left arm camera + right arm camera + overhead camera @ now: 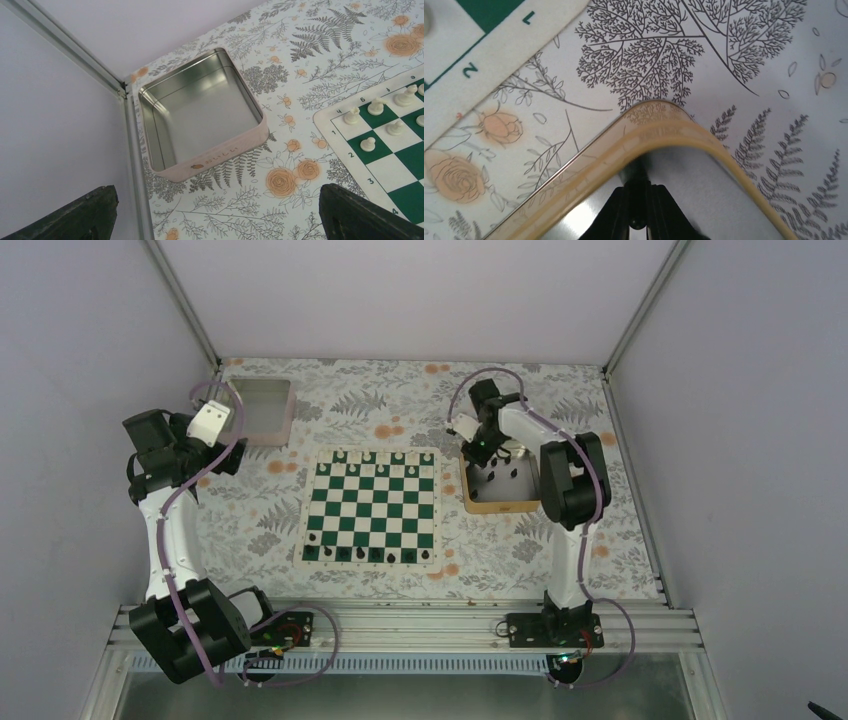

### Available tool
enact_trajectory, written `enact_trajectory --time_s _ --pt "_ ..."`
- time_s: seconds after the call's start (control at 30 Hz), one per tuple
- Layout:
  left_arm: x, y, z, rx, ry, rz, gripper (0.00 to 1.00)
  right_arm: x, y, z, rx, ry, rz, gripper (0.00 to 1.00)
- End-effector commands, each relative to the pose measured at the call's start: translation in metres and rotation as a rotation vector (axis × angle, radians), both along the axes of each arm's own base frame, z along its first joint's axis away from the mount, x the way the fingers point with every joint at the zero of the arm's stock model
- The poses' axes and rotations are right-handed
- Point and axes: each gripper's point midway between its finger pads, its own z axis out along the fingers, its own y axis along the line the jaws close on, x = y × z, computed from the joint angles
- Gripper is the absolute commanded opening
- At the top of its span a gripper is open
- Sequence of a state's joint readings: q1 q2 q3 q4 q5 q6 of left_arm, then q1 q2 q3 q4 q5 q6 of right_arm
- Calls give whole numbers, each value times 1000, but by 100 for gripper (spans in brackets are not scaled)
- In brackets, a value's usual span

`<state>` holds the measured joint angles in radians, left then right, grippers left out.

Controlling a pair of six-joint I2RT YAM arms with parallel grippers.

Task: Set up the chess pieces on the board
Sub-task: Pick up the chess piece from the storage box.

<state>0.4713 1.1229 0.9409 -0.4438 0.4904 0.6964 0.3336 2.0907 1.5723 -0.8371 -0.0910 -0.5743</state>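
Observation:
The board (372, 508) of green and white squares lies mid-table. Several black chess pieces (375, 555) stand along its near row and pale ones (380, 457) along its far rows. More black pieces (513, 472) lie in the gold-rimmed tray (500, 506) to the board's right. My right gripper (482, 462) reaches down into that tray's far left corner. In the right wrist view its jaws (639, 197) are shut on a black chess piece (639, 172) just inside the tray's rim (664, 135). My left gripper (218, 210) hangs open and holds nothing, off to the board's left.
A pale pinkish square tray (225, 155) with nothing in it sits in the back left corner by the frame post. The board's corner (395, 165) with pale pieces (375, 106) lies to its right. Flowered cloth covers the table between the trays and the board.

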Motion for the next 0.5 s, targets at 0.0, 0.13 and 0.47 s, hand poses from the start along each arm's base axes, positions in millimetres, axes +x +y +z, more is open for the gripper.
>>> enact_trajectory --time_s 0.0,0.13,0.47 --pt "-3 -2 12 16 -36 -20 100 0 2 48 -1 -80 6 7" --pt "-2 -3 13 10 -36 -25 100 -7 10 85 -15 -126 27 7" --pt "-1 -4 17 7 -39 -35 100 -45 122 130 3 -187 269 9"
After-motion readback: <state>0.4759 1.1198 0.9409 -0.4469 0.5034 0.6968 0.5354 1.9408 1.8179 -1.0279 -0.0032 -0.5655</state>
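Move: Pinched already between the right fingers is a black chess piece, low in the far left corner of the storage box. The middle of the chessboard lies some 23 cm to that hand's left, about 11 cm back and a touch lower; the lone black pawn in the board's second row is roughly 34 cm left and 18 cm back. The box's middle is about 7 cm right and 4 cm back. From the left hand the board's middle is some 25 cm right, 4 cm back and 22 cm down. Lifting the black piece almost straight up out of the storage box, the right hand gathers speed and then, still rising, swings left over the box's left wall towards the chessboard: about 13 cm up and 8 cm left in all. The fingers keep their pinch while the wrist tips the fingertips outward some 13 degrees and turns slightly counter-clockwise. ##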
